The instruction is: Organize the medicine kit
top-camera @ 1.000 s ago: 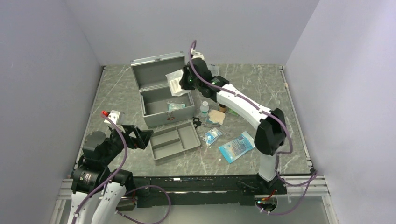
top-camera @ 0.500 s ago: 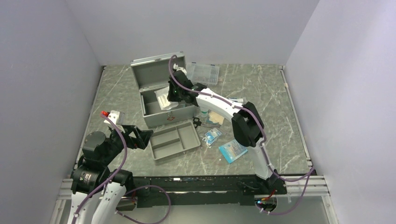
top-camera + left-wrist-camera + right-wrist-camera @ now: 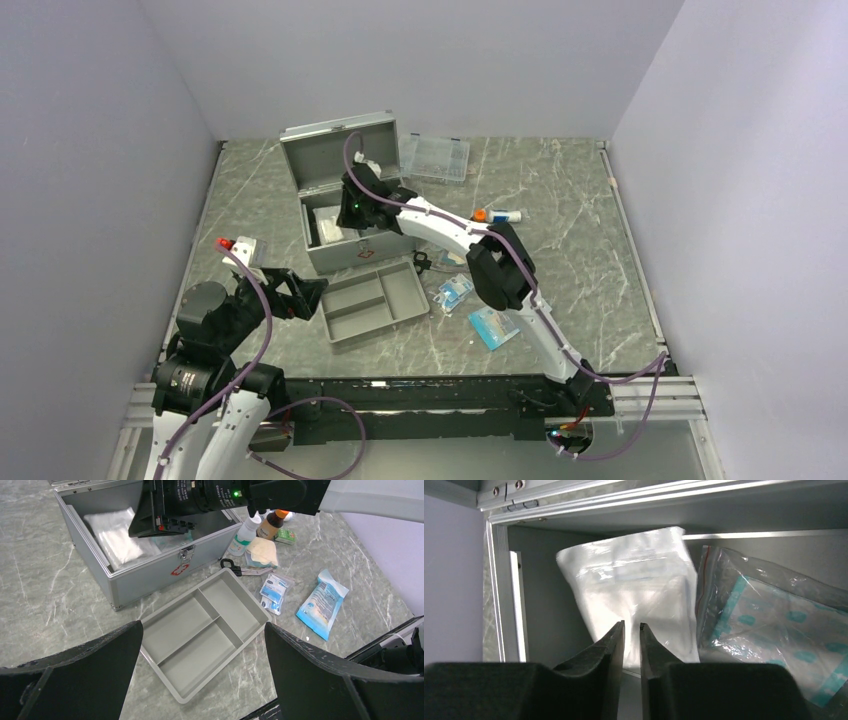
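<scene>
The medicine kit [image 3: 362, 250] stands open at the back left, its lid [image 3: 340, 150] upright. My right gripper [image 3: 342, 220] reaches down into it. In the right wrist view the right gripper [image 3: 632, 625] has its jaws a narrow gap apart with nothing between them. Just beyond lies a white packet [image 3: 634, 590], blurred, against the kit's left wall, beside a clear bag with a teal print [image 3: 769, 625]. The left wrist view shows the white packet [image 3: 117, 537] inside the kit [image 3: 150, 577]. My left gripper [image 3: 202, 630] hangs wide open and empty above the grey divided tray [image 3: 190, 650].
The grey divided tray [image 3: 385, 300] lies in front of the kit. A clear compartment case [image 3: 435, 157] sits at the back. Right of the kit are scissors [image 3: 235, 569], two bottles [image 3: 243, 532], gauze [image 3: 262, 552], blue packets [image 3: 320, 605] and a white tube [image 3: 497, 215].
My right arm swung left from beside the lid into the kit with the white packet. Its jaws have parted slightly and the packet now lies inside. The left arm has not moved.
</scene>
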`<state>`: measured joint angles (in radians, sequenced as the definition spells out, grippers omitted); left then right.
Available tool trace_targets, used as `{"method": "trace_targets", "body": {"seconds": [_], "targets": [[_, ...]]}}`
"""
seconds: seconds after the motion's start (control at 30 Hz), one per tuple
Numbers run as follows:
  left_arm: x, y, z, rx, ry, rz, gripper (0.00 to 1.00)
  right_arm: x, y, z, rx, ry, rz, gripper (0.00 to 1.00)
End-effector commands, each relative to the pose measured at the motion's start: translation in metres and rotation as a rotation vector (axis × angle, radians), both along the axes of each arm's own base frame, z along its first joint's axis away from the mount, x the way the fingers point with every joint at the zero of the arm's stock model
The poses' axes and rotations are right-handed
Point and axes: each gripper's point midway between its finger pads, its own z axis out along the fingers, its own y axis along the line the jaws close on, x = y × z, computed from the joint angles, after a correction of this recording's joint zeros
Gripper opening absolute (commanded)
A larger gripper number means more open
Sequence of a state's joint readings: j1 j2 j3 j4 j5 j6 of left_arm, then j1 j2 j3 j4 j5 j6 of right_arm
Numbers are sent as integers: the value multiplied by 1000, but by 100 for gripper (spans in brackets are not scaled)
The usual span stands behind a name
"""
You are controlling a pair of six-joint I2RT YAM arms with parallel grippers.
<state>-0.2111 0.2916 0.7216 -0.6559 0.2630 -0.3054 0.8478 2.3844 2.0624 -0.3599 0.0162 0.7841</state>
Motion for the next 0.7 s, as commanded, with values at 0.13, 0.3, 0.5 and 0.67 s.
{"method": "trace_targets", "body": {"seconds": [0.13, 0.3, 0.5, 0.67], "targets": [[2, 1, 6, -8, -23, 12, 99, -2, 2, 35, 51, -48, -1, 42], [2, 1, 6, -9, -20, 14, 99, -6, -1, 67, 87, -111, 12, 53], [3, 1, 5, -8, -15, 13, 99, -12, -32, 121, 83, -238, -14, 60], [3, 2, 5, -8, -15, 18, 99, -23, -68, 149, 42, -322, -49, 65]]}}
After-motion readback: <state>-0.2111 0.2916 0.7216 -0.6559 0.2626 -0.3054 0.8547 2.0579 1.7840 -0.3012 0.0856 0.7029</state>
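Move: The right hand is inside the medicine box, with the near end of the white gauze packet at its fingertips. The packet's middle is about 3 cm ahead and 3 cm below, neither left nor right, over the box's left end. The blue-patterned pouch lies 10 cm to the right, 2 cm ahead and 5 cm lower; the grey tray is some 14 cm back, 9 cm to the right and 8 cm down. From the idle left hand the packet is about 23 cm ahead, 1 cm right, 19 cm below. The right fingers, only slightly parted at first, spread to a bit over half open and let go of the white gauze packet on the left part of the box floor. The hand barely shifts while they open, easing back a little, then climbs away quickly by about 8 cm, drifting some 4 cm right and a couple back, its fingertips tilting up slightly. ##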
